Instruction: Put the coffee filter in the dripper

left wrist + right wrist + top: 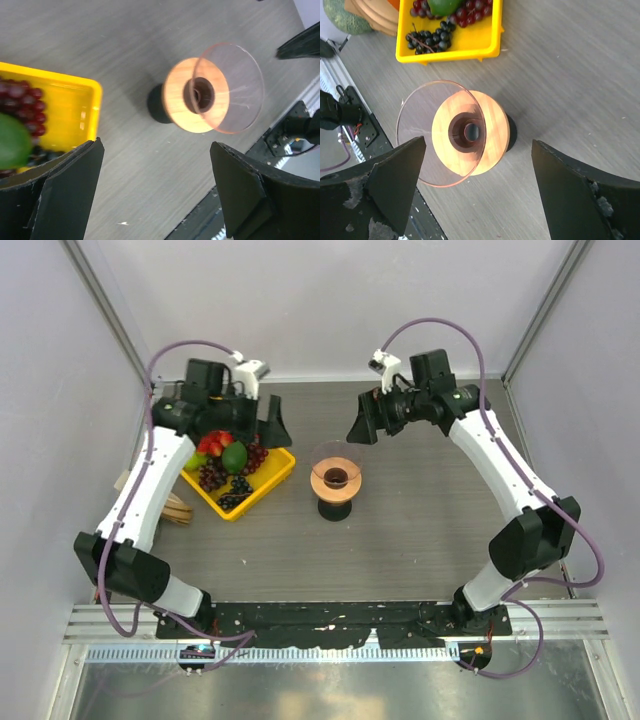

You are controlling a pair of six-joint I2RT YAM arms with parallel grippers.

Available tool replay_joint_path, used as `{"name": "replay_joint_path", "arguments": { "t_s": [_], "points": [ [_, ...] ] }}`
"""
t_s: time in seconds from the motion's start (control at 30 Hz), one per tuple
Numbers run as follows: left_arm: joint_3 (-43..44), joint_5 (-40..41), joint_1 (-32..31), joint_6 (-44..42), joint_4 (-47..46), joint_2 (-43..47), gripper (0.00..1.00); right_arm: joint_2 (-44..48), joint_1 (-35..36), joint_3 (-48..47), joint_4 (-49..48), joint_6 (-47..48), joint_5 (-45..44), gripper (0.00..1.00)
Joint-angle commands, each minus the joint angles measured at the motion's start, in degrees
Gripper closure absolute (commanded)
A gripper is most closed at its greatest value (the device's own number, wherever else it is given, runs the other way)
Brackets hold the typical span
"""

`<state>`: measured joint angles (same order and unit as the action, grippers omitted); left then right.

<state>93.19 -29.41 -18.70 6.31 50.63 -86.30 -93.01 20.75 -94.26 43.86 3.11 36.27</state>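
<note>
The dripper [336, 480] stands upright mid-table: a clear cone, a light-wood ring and a black base. Nothing shows inside its cone [227, 87] from either wrist view [470, 131]. The coffee filter, as a single sheet, is not in view. My left gripper [247, 430] hovers over the fruit tray's far end, left of the dripper, jaws wide open and empty [156, 145]. My right gripper [372, 423] hangs behind and right of the dripper. It is also open and holds nothing [479, 142].
A yellow tray [277, 481] of grapes, strawberries and a green fruit sits left of the dripper [94, 102] [487, 49]. A bundle of tan papers [178, 508] lies at the table's left edge beside the left arm [370, 14]. A black rail runs along the near edge.
</note>
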Motion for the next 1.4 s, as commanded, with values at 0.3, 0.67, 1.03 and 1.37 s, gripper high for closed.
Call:
{"name": "replay_joint_path", "arguments": {
  "t_s": [0.3,0.67,1.03,1.37],
  "points": [
    [2.4,-12.8,31.3,-50.3,35.0,8.8,0.19,6.7,-0.5,-0.7,-1.2,8.8,1.6,0.05],
    [-8.6,7.0,38.4,-95.6,47.5,10.7,0.48,10.7,1.0,9.0,-8.2,11.3,2.0,0.05],
    [-29.1,9.0,38.3,-127.3,40.0,16.8,0.62,13.0,1.2,12.8,-10.2,9.5,2.3,0.05],
    [-36.2,11.7,33.4,-127.0,30.5,13.7,0.71,14.2,1.2,14.8,-10.9,8.6,2.3,0.06]
  ]
}}
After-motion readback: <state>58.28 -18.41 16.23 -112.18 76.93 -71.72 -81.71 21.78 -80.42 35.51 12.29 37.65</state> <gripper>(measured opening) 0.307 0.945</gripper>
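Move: The filter sits in the wooden dripper on the carafe. Its middle lies about 11 cm right of the left hand, 2 cm back and 9 cm lower; the ring is some 4 cm below the filter. From the left hand, the yellow basket is centred roughly 14 cm left, 8 cm ahead and 21 cm down, the wooden boards about 27 cm left, 3 cm back and 20 cm down. From the right hand, the filter is about 5 cm left, 3 cm back and 9 cm lower. Sweeping left some 25 cm, away from the filter and past the basket's near side, the empty left hand rises slightly, then sinks and draws back to near the wooden boards, its wrist swinging clockwise to point steeply down as the fingers close most of the way on nothing. The right hand, staying wide open, rises about 4 cm, comes back down and eases 3 cm back beside the filter, tilting its fingertips up a little. ##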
